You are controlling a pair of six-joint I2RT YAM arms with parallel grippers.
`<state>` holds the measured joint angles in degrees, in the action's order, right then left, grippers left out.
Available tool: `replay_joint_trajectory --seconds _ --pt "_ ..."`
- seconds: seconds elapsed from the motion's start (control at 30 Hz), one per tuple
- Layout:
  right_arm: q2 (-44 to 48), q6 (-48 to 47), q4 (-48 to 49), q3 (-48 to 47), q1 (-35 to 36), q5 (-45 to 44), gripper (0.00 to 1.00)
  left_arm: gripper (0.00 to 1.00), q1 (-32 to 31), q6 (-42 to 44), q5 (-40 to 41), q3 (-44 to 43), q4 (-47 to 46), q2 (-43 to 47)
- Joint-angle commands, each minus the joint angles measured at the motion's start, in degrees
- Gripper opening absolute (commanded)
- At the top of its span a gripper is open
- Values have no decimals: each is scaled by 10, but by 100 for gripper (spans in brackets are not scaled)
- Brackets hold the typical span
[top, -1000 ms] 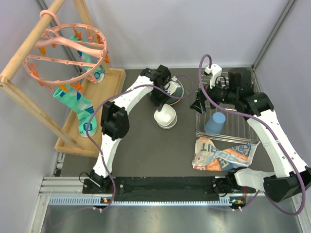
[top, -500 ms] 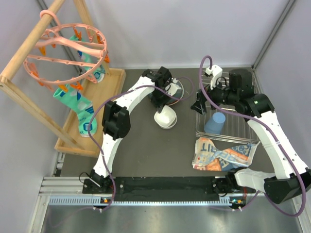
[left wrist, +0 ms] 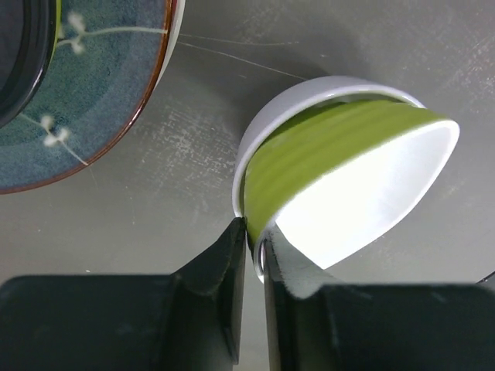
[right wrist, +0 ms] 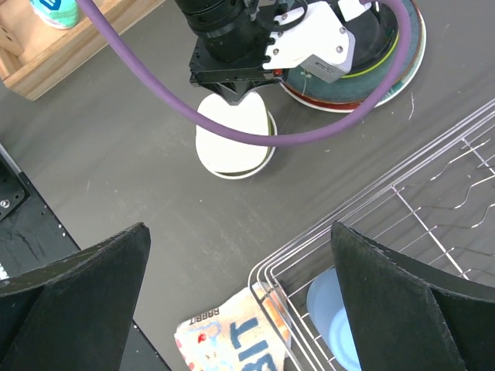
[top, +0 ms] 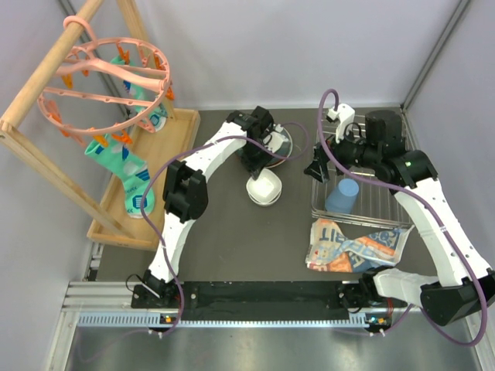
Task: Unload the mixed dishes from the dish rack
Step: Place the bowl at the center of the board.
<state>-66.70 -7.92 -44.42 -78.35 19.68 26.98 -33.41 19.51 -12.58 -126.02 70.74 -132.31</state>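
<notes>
My left gripper [left wrist: 255,236] is shut on the rim of a lime-green bowl [left wrist: 325,154] with a white inside. The bowl sits tilted inside a small white bowl [left wrist: 308,87] on the table. From above, this pair [top: 264,188] lies just below the left gripper [top: 259,166]. A dark teal speckled plate [left wrist: 85,100] sits in a stack behind it [top: 282,143]. My right gripper [right wrist: 240,232] is open and empty over the left edge of the wire dish rack [right wrist: 433,209]. A light blue cup [top: 343,195] stands upside down in the rack [top: 313,209].
A printed orange-blue-white packet [top: 356,246] lies against the rack's near side. A wooden frame with a pink ring of clips [top: 108,85] holding socks stands at the far left over a wooden tray [top: 182,143]. Purple cables loop off both arms.
The lime-green bowl under my left gripper has settled a little lower into the white bowl. My right gripper has hardly moved.
</notes>
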Motion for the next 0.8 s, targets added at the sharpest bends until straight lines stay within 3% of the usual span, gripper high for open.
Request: replay_joint_trajectory --seconds 0.0,0.33,0.47,0.53,0.57,0.6,0.77 --pt "17 -7 17 2 -4 0 99 22 -2 2 -8 -23 -11 5" --pt "19 -8 15 6 -6 -8 99 31 -3 2 -4 -24 -14 16" --pt "22 -11 14 7 -7 -62 99 35 -3 -3 4 -24 -22 30" --pt "21 -15 7 10 -7 -118 99 42 -2 -12 19 -23 -33 49" --pt "21 -16 5 13 -8 -134 99 52 -1 -14 20 -20 -45 57" --pt "22 -17 3 15 -8 -163 99 56 0 -16 21 -16 -54 66" --pt "17 -22 -24 27 -16 -211 99 69 13 -42 12 49 -129 154"
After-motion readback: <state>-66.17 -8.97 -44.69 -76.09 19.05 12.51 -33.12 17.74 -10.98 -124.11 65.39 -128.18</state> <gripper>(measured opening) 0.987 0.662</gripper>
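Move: The left fingers straddle the rim of the green bowl, tipped inside the white bowl; both middles lie about 3 cm back and 3 cm right, the white one some 6 cm below, the green about 4. The plate stack is 10 cm ahead, 2 right. From the right hand, the blue cup lies about 7 cm right, 1 ahead and 25 below; the white bowl some 14 left, 3 ahead; the crumpled bag 11 back, 12 right. Keep the left gripper almost in place over the rim while you spread its fingers from slightly parted to about two-thirds open, freeing the green bowl, then lift it some 3 cm and ease it slightly forward. Late on, swing the still wide-open right gripper about 4 cm right, with a little forward and down, towards the blue cup, turning clockwise some 10 degrees. ##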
